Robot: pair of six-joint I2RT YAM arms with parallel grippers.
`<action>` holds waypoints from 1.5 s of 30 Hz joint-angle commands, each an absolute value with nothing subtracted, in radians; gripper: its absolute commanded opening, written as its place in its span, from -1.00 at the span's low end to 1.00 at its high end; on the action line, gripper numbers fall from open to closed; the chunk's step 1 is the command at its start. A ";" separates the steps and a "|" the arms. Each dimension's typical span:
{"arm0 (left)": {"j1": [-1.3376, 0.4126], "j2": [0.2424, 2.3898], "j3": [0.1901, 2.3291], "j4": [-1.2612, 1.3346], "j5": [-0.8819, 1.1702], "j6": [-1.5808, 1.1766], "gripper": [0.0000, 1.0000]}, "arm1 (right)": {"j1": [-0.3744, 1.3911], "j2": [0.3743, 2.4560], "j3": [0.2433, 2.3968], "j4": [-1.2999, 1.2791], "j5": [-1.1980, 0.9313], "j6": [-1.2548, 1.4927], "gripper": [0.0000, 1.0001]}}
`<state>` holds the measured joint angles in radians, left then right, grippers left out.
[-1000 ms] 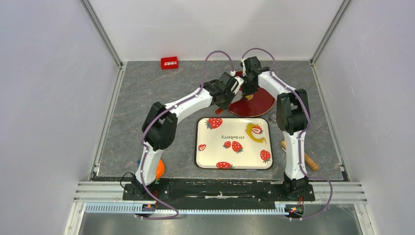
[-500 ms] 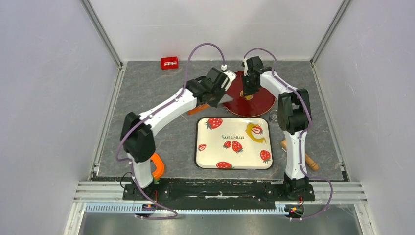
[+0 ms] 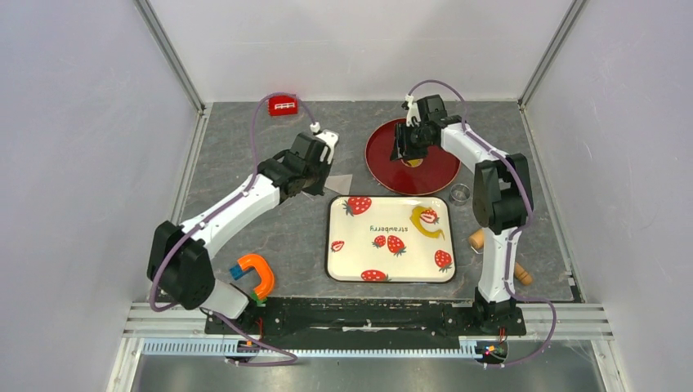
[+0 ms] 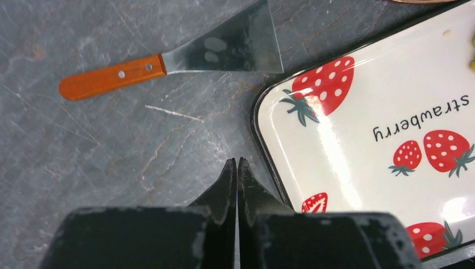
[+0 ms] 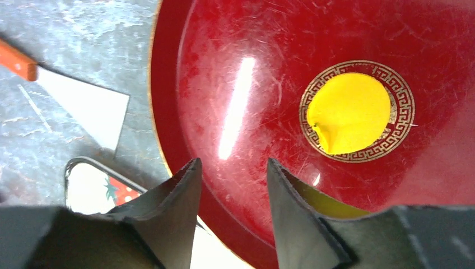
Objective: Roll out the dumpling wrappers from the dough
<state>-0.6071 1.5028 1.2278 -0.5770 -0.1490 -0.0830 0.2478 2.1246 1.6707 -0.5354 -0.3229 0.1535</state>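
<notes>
One dumpling wrapper [image 5: 348,112], a small flat yellow disc, lies in the middle of the red plate [image 5: 224,67]; from above it shows as the wrapper [image 3: 415,162] on the plate [image 3: 433,175]. My right gripper [image 5: 232,162] hovers open over the plate's near rim with nothing between its fingers; a yellow patch peeks out behind its right finger. The top view puts this gripper [image 3: 406,151] over the plate. Leftover yellow dough [image 3: 425,219] lies on the strawberry tray [image 3: 351,261]. My left gripper [image 4: 236,162] is shut and empty over the mat beside the tray [image 4: 336,145].
A spatula [image 4: 112,78] with an orange handle lies on the mat ahead of my left gripper; its blade [image 3: 339,181] points toward the plate. A wooden roller [image 3: 516,273] and a small clear ring [image 3: 461,193] lie right of the tray. An orange clamp [image 3: 257,273] and a red block [image 3: 283,104] are at the left.
My left arm has swung back to the left, away from the plate, and the spatula now lies on the mat. My right gripper has opened above the plate.
</notes>
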 commanded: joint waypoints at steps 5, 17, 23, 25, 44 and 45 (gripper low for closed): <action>-0.477 1.380 1.084 -0.397 -0.006 -0.289 -0.89 | 0.232 1.975 1.622 -0.488 -0.393 0.186 0.32; -0.280 1.393 0.903 -0.138 0.290 -0.617 -0.37 | 0.186 1.803 1.416 -0.446 -0.391 0.181 0.89; -0.204 1.323 0.763 0.086 0.343 -0.747 -0.09 | 0.150 1.732 1.302 -0.414 -0.388 0.180 0.96; -0.173 1.297 0.715 0.169 0.370 -0.783 -0.06 | 0.138 1.718 1.282 -0.412 -0.388 0.181 0.96; -0.051 1.189 0.387 0.900 0.430 -1.057 0.45 | 0.125 1.661 1.245 -0.433 -0.341 0.149 0.96; -0.051 1.184 0.375 0.930 0.425 -1.054 0.46 | 0.126 1.655 1.241 -0.433 -0.333 0.146 0.96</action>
<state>-0.0601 1.2182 0.4084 0.7269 0.4282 -1.0100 0.1268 1.7191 1.2564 -0.4492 -0.3641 0.1726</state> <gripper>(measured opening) 0.723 0.979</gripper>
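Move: The leftover dough strip on the strawberry tray lies about 10 cm back and 7 cm right of the right hand, 6 cm below. The yellow wrapper is about 6 cm ahead and 3 cm right of that hand, the glass cutter 14 cm right and 3 cm back. From the left hand, the scraper handle is roughly 14 cm ahead and 6 cm left, the tray's middle 18 cm right and 2 cm back, both 15 cm below. Up about 5 cm off the red plate goes the right hand, then back and right, some 6 cm each way, from the wrapper towards the dough strip, its half-open fingers spreading wide. The empty left hand swings left, dipping before it climbs, rolling about 70 degrees until its fingers point level, forward and right, and opening from nearly shut. ##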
